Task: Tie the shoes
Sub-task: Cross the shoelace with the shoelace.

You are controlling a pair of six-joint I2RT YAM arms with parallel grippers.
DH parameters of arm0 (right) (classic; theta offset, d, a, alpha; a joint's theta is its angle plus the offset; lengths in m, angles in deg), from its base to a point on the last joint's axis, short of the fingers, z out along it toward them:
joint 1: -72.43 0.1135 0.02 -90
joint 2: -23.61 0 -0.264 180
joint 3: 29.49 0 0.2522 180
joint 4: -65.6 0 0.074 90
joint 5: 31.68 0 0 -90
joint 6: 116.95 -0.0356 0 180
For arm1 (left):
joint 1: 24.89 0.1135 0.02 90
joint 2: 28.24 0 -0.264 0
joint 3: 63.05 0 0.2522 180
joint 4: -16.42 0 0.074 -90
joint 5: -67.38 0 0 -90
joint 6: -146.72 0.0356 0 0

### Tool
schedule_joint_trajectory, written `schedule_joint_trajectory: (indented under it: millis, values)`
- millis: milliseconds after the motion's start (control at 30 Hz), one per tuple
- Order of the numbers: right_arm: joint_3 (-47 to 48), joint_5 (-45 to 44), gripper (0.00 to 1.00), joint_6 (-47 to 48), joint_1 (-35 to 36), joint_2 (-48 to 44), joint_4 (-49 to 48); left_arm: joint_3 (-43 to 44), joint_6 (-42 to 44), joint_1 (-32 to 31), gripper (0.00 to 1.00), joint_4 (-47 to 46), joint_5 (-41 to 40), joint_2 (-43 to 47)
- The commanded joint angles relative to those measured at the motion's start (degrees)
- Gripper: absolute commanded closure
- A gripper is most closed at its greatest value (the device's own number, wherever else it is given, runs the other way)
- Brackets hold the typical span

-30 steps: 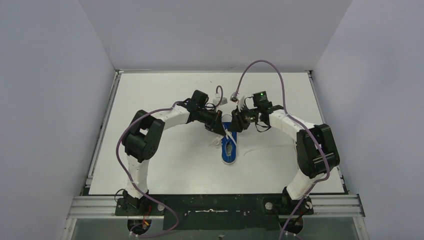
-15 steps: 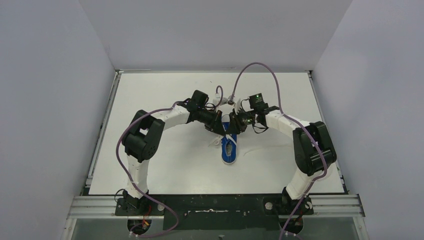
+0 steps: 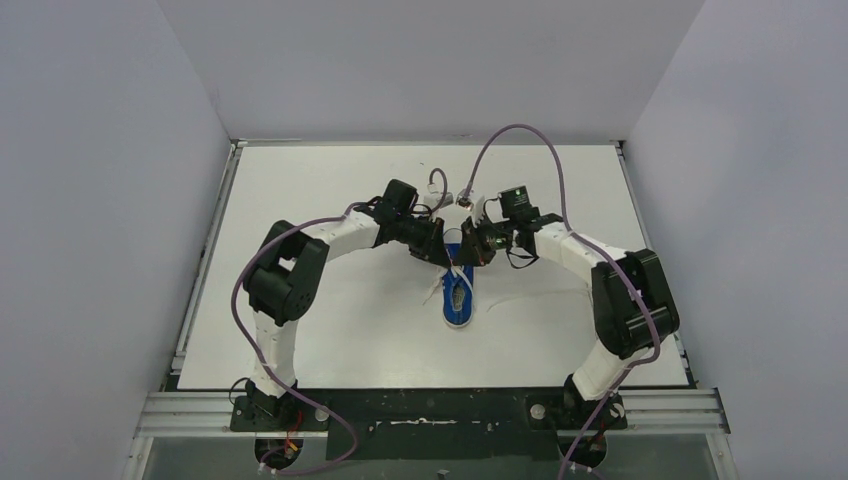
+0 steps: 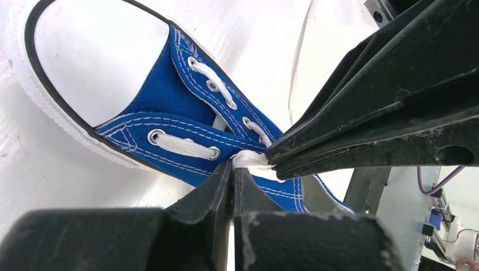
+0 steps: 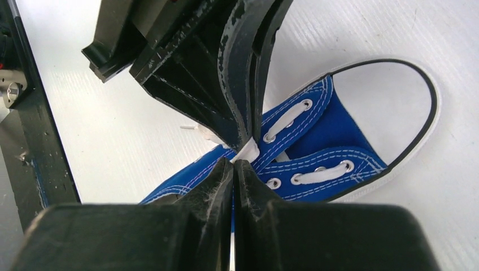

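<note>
One small blue shoe (image 3: 459, 297) with a white toe cap lies mid-table, toe toward the far edge. Both grippers meet over its laced part. The left gripper (image 4: 233, 167) is shut, pinching a bit of the white lace (image 4: 252, 160) at its tips. The right gripper (image 5: 233, 162) is shut on the same lace (image 5: 248, 151), tip to tip with the left gripper (image 5: 246, 142), which reaches in from above. In the top view the left gripper (image 3: 451, 263) and right gripper (image 3: 468, 256) hide part of the shoe's toe end. In the left wrist view the right gripper (image 4: 272, 158) enters from the right.
The white table (image 3: 330, 330) has raised edges at the left and right and grey walls around it. Purple cables (image 3: 520, 130) arch over both arms. A loose lace end (image 5: 190, 128) lies on the table beside the shoe. The black base rail (image 3: 430, 410) runs along the near edge.
The right gripper has closed onto the lace and edged a little left toward the left gripper. The left gripper and the shoe have stayed put.
</note>
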Motion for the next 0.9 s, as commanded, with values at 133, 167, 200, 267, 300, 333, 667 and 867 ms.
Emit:
schedule_joint_trajectory:
  millis: [133,167,200,267,300,333,667,867]
  values:
    - [-3.8,-0.1,1.00,-16.2,3.6,-6.1,-9.4,-1.4,-4.2,0.7,1.00,-7.1,-5.3,3.2]
    - [-4.9,0.0,1.00,-19.5,4.3,-5.7,-12.0,-1.9,-5.1,0.7,1.00,-8.4,-4.7,3.2]
    - [-5.3,-0.1,1.00,-22.9,4.9,-5.1,-14.2,-2.4,-6.1,0.7,1.00,-9.5,-4.2,3.2]
    - [-6.9,0.1,1.00,-29.1,5.7,-4.0,-18.4,-3.7,-8.4,0.8,1.00,-13.2,-3.3,3.5]
    - [-7.5,0.4,1.00,-31.4,6.1,-3.6,-19.8,-4.4,-9.5,1.0,1.00,-14.9,-2.9,3.7]
    - [-7.6,0.1,1.00,-32.1,6.5,-3.5,-19.2,-5.2,-10.4,1.1,1.00,-16.3,-2.7,3.9]
    - [-6.4,-5.4,0.62,-29.7,-3.2,-12.0,-6.6,-8.8,-10.5,1.6,1.00,-19.8,-1.8,6.1]
    - [-0.7,-8.8,0.64,-24.4,-4.8,-5.5,-3.5,-8.5,-8.9,1.6,1.00,-18.7,-2.3,6.4]
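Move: The right hand has the end of one shoelace pinched. The lace crossing lies about 2 cm to its left and 1 cm ahead, nearly level, and sits right at the left hand's own closed fingertips. From the right hand, the white toe cap is some 9 cm ahead and 2 cm left, about 4 cm lower. The shoe opening is roughly 6 cm back and 1 cm left, some 3 cm below. Back and to the left over the shoe, the right hand first carries its pinched lace about 2 cm each way, turning clockwise and tipping down. Its fingers then open to over a third and let go, and it swings away right, up and forward, roughly 5 cm to the right. The left hand keeps its pinch on the lace crossing, staying nearly in place with a slight counter-clockwise turn. ##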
